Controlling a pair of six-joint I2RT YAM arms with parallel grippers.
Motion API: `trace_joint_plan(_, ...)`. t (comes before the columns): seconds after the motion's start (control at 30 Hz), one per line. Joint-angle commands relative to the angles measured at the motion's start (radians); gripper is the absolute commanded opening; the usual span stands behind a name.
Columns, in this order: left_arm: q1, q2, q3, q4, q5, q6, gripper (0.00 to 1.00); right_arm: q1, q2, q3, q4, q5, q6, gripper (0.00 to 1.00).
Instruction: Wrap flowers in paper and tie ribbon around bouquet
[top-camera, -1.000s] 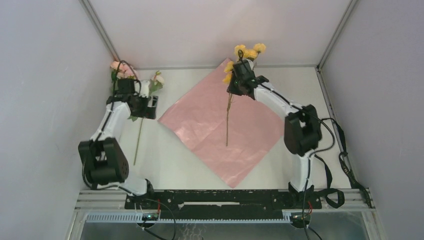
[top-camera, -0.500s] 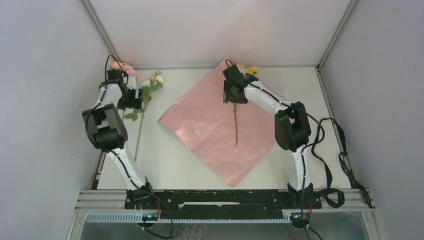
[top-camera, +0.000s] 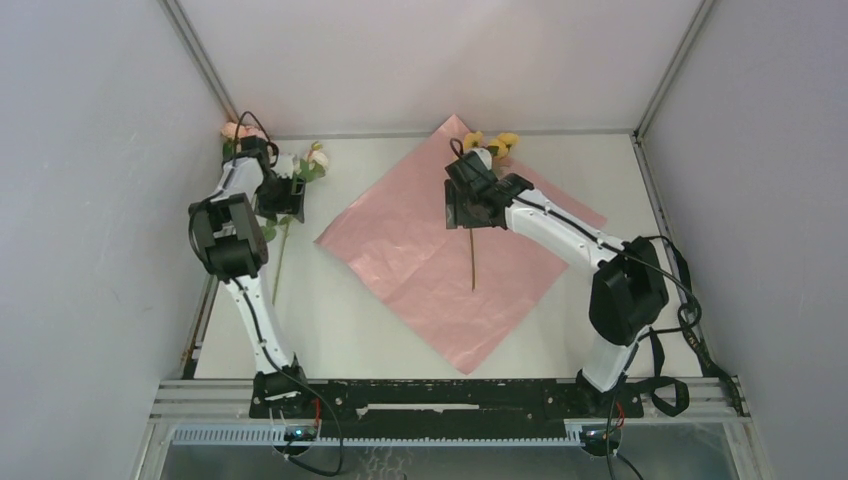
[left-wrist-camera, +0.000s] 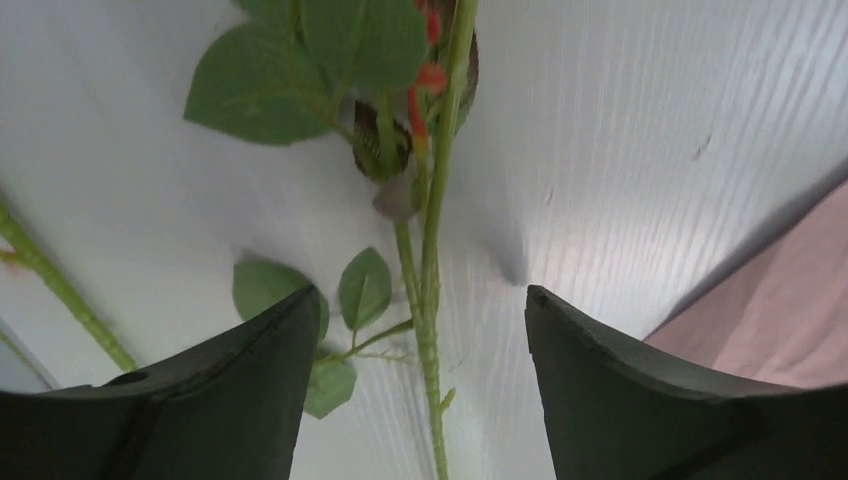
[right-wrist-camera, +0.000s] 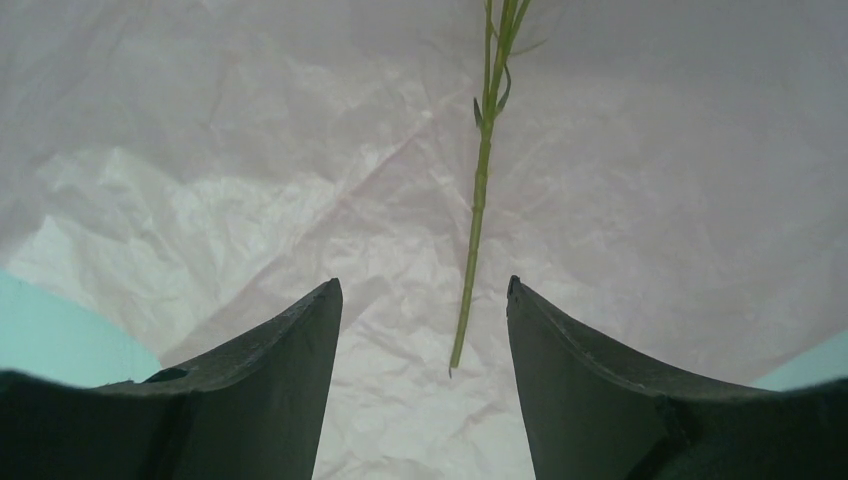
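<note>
The paper (top-camera: 420, 255) lies as a pinkish-lilac diamond in the middle of the table. A yellow flower (top-camera: 492, 144) rests at its far corner, with its thin green stem (top-camera: 472, 260) running down the sheet. My right gripper (top-camera: 470, 208) hovers over that stem, open and holding nothing; the stem's end (right-wrist-camera: 470, 270) shows between the fingers above the crinkled paper (right-wrist-camera: 250, 200). At the back left lie the pink flowers (top-camera: 236, 130) and the white flowers (top-camera: 316, 157). My left gripper (top-camera: 283, 200) is open just above their stem (left-wrist-camera: 430, 300), which runs between its fingers (left-wrist-camera: 250, 380) untouched. The ribbon lies along the right edge of the table.
White walls close in the table at the back and on both sides. Black cables and the ribbon (top-camera: 692, 335) hang along the right edge. A corner of the paper (left-wrist-camera: 790, 320) reaches near my left gripper. Bare table (top-camera: 330, 320) lies in front of the paper.
My right gripper has opened and let go of the yellow flower, which now lies on the paper. My left gripper has moved back over the white flowers' stem and lowered, its jaws narrowing slightly.
</note>
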Motion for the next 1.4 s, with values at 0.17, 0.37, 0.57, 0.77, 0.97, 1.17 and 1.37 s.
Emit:
trace_joint_plan(0.17,-0.075,0.092,0.144,-0.194,-0.054,-0.068,0.65,0.035,-0.215,-0.184,0.1,0.031,-0.03,0.7)
trace_joint_plan(0.37,-0.08,0.098,0.066,-0.188,-0.005,-0.096,0.25,0.033,-0.331,-0.29,0.132,0.072,-0.042,0.7)
trace_joint_plan(0.57,-0.092,0.028,-0.03,-0.132,0.031,-0.119,0.0,0.027,-0.368,-0.311,0.125,0.095,-0.061,0.7)
trace_joint_plan(0.77,-0.002,-0.291,-0.184,0.135,0.291,-0.348,0.0,0.048,-0.409,-0.311,0.125,0.078,-0.06,0.7)
trace_joint_plan(0.97,0.009,-0.622,-0.254,0.244,0.577,-0.485,0.0,0.152,-0.447,-0.311,0.292,-0.126,-0.104,0.75)
trace_joint_plan(1.17,-0.075,-0.92,-0.485,0.478,0.81,-0.731,0.0,0.25,-0.38,-0.31,0.747,-0.463,-0.067,1.0)
trace_joint_plan(1.37,-0.208,-1.081,-0.612,0.544,0.794,-0.803,0.0,0.298,-0.219,-0.211,0.94,-0.501,0.012,1.0)
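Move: The white flowers' stem lies between the left hand's open fingers, about 1 cm right and 1 cm below. The white flower heads are some 14 cm ahead and 7 cm right, the pink roses 20 cm ahead and 9 cm left, and the paper's left corner 6 cm back and 7 cm right. For the right hand that stem is level ahead, roughly 37 cm left and 13 cm down; the yellow flower heads are 16 cm ahead and 6 cm right. Left hand pinches the white-flower stem, lifts some 35 cm and rightwards; the opening right hand swings left towards it. ##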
